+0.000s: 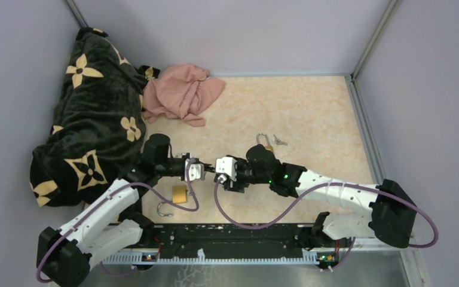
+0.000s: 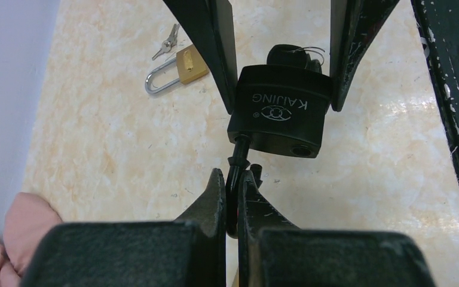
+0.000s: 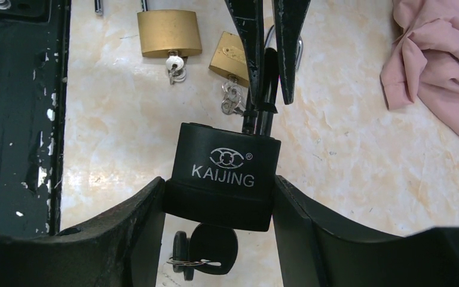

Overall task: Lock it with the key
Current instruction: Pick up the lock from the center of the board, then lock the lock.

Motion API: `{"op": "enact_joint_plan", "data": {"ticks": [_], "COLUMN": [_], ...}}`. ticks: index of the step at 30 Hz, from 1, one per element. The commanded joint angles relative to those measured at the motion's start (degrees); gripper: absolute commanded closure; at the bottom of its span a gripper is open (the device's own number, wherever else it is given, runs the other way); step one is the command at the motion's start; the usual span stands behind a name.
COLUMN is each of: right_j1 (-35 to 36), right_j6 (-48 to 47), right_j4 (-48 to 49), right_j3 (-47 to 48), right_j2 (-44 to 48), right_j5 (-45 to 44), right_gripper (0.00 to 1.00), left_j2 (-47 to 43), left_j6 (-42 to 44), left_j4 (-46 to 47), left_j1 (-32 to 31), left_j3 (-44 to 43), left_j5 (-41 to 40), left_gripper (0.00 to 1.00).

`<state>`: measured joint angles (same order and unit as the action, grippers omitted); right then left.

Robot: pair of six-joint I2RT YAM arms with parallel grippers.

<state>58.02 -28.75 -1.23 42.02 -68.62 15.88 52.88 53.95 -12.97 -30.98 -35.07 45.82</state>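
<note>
A black KAIJING padlock [image 3: 224, 179] hangs above the table between my two arms [image 1: 210, 169]. My right gripper [image 3: 220, 191] is shut on the sides of its body. A black-headed key [image 3: 218, 245] on a small ring sticks out of the lock's underside. The key [image 2: 290, 57] also shows behind the padlock [image 2: 281, 113] in the left wrist view. My left gripper [image 2: 234, 174] is shut on the thin black shackle [image 2: 234, 197], which stands pulled out of the body. One shackle hole in the body shows bare.
A brass padlock [image 2: 179, 69] with loose keys [image 2: 166, 43] lies further back. Two more brass padlocks [image 3: 168, 33] [image 3: 230, 57] with keys lie near the black base rail [image 1: 233, 239]. A dark flowered blanket [image 1: 89, 119] and a pink cloth [image 1: 182, 92] fill the back left.
</note>
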Motion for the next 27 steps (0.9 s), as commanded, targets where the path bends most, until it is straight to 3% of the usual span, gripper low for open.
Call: {"op": "enact_joint_plan", "data": {"ticks": [1,8,14,15,17,22,27], "right_j1": [-0.58,-0.63,-0.94,-1.3,-2.01,-4.52,-11.32], "right_j6": [1.69,1.09,1.97,2.47,3.31,6.3,13.98], "right_j4": [15.11,17.0,19.82,20.13,20.59,20.15,20.83], "right_j3": [1.41,0.99,0.06,-0.24,-0.79,-1.64,-4.15], "right_j2": [0.02,-2.67,-4.99,-5.17,-5.15,-3.78,-0.41], "right_j5": [-9.41,-12.39,-13.88,-13.5,-11.83,-5.32,9.51], "right_gripper": [0.67,0.58,0.35,0.29,0.03,0.02,0.02], "left_j2": [-2.56,-2.85,-3.29,-3.29,-3.19,-2.87,-2.7], "left_j6": [-4.97,-2.26,1.15,2.08,3.67,5.08,-1.81], "left_j4": [5.5,8.25,6.57,6.14,5.61,5.57,7.17], "left_j1": [-0.8,-0.92,-1.35,-1.41,-1.39,-1.38,-1.36], "left_j3": [-1.09,-0.12,0.76,0.83,1.04,1.4,0.63], "left_j5": [3.68,-0.12,-0.28,-0.45,-0.99,-1.92,-1.87], "left_gripper": [1.0,1.0,1.0,1.0,1.0,1.0,1.0]}}
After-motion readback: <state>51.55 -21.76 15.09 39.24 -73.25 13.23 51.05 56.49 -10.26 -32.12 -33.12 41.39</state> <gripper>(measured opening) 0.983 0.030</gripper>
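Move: I already hold the black lock at both ends: its body sits right at my right fingertips, while from my left hand, pinching the shackle, the body is about 5 cm to the right and 2 cm lower. Some 14 cm below my right hand, a brass lock lies about 10 cm ahead and 15 cm right, its keys roughly 11 cm ahead and 20 cm right. Another brass lock lies about 10 cm back and 11 cm left of my left hand, some 15 cm lower. My left hand keeps its shut pinch on the shackle, easing forward and up a centimetre or so and settling most of the way back. My right hand slides forward about 6 cm, swinging some 10 degrees clockwise, and halfway through spreads its fingers wide to release the body, ending with one finger still close beside it. ##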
